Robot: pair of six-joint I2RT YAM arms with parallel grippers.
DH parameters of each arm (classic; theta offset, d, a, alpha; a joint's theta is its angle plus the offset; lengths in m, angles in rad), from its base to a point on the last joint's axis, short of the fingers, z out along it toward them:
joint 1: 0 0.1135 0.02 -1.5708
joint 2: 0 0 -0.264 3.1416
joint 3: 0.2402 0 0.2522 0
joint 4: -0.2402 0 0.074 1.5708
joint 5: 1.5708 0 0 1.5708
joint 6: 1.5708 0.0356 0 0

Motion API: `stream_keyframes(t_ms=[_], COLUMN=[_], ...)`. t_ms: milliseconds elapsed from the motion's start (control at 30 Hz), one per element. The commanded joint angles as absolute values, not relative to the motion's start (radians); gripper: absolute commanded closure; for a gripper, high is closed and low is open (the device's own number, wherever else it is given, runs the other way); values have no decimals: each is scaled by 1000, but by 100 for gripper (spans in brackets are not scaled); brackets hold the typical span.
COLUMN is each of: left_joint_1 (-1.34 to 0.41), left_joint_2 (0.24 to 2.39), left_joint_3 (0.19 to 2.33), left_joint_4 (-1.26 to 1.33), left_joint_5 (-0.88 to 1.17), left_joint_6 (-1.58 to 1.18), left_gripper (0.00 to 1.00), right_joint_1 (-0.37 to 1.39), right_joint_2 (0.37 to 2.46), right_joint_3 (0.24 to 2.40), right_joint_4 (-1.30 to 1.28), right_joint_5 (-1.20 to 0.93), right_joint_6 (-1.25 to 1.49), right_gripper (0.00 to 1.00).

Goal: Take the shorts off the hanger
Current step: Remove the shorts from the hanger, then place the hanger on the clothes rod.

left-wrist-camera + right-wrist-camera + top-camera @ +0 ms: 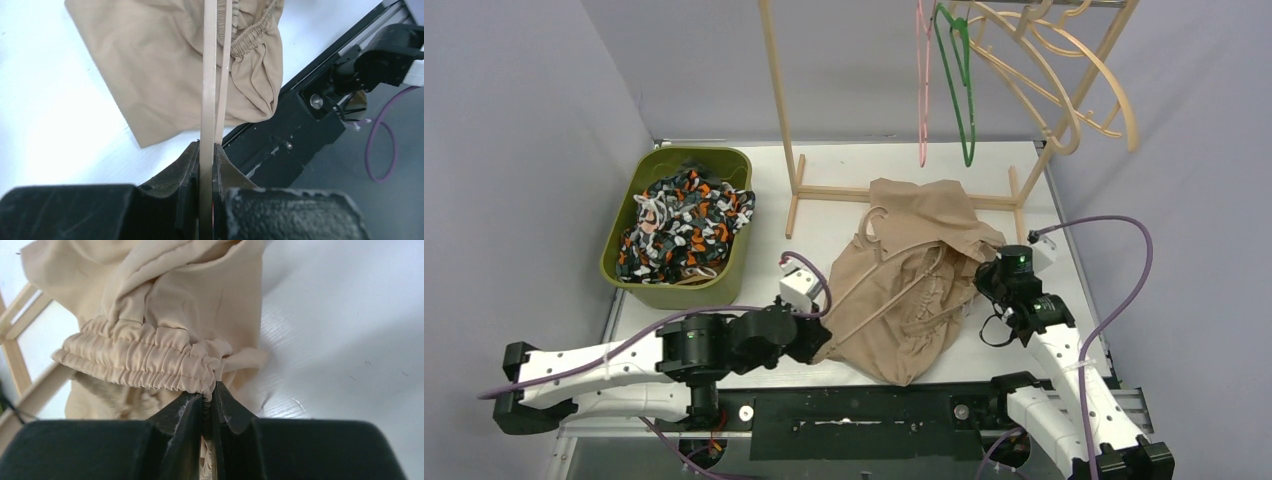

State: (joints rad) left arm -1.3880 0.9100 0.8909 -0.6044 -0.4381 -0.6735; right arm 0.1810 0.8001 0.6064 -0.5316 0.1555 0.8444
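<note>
Beige shorts (pixel 911 290) lie crumpled on the white table, still threaded on a pale wooden hanger (pixel 869 290). My left gripper (pixel 822 343) is shut on the hanger's bar (pixel 207 100), which runs up from its jaws across the cloth (pixel 165 65). My right gripper (pixel 986 280) is shut on the shorts' gathered waistband (pixel 145 360) at the cloth's right edge; a fold of the band is pinched between the jaws (pixel 209 392). The hanger's hook (pixel 874 222) pokes out at the top of the heap.
A green bin (pixel 729 255) at the left holds camouflage shorts (pixel 682 225). A wooden rack (pixel 904 190) stands at the back with a pink hanger (pixel 922 90), a green hanger (pixel 959 80) and several wooden hangers (pixel 1064 70). A black rail (pixel 864 415) runs along the near edge.
</note>
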Motion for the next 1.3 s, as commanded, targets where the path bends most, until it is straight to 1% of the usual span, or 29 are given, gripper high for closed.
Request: stream_keyframes(t_ms=[0,200,400,467,500,533,567,600,633,700,867,933,1067,1267], left_joint_1=[-1386,-1385,-1385,-1386,-1385,-1385,-1386,-1385,-1385,-1385,-1375,-1358,-1277,-1089], left_joint_2=[766,658,648,659,670,684,701,720,740,785,877,904,966,1043], left_joint_3=[899,934,1007,1019,1023,1028,1032,1037,1042,1049,1057,1069,1121,1198], left_joint_4=[-680,-757,-845,-815,-791,-767,-736,-718,-703,-667,-530,-481,-439,-400], left_joint_5=[-526,-593,-689,-714,-724,-732,-739,-748,-763,-801,-925,-933,-842,-650], left_joint_6=[-766,-787,-778,-747,-720,-699,-679,-660,-644,-617,-566,-527,-447,-363], left_gripper=[100,100,100,100,100,100,100,100,100,100,100,100,100,100], right_joint_1=[158,150,151,150,150,150,150,150,150,150,151,150,151,150], right_joint_2=[803,823,837,829,822,815,806,799,793,778,731,706,656,594], right_joint_3=[556,516,500,492,490,487,487,490,495,509,532,539,543,556], right_joint_4=[-517,-478,-477,-477,-475,-472,-472,-474,-481,-497,-539,-560,-585,-616], right_joint_5=[158,38,-56,-80,-94,-111,-128,-142,-150,-165,-167,-152,-124,-93], right_joint_6=[880,905,923,935,941,947,951,952,955,953,964,977,969,963], right_gripper=[92,89,75,68,63,51,43,38,34,30,28,28,29,28])
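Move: The left hand still grips one end of the wooden hanger, whose far arm lies in the shorts' waist; the rack's bar is some 37 cm ahead of this hand, about 21 cm right and 25 cm up, the pink hanger at 37 cm ahead, 19 cm right and 13 cm up. The shorts' middle lies about 13 cm ahead, 23 cm right and 17 cm below. The right hand already pinches their waistband, the shorts' middle some 14 cm to its left, 1 cm back and 7 cm below. The left hand keeps its grip and draws the hanger to the left and up, about 8 cm across, out of the shorts' waist, then comes part way back right while it swings forward some 10 cm and rises further towards the rack, turning around 30 degrees counter-clockwise with the fingers tipping up. Meanwhile the right hand lowers the waistband 4 to 5 cm and slightly back, opens wide to let go, then drifts left and back and lifts some 3 cm clear. ##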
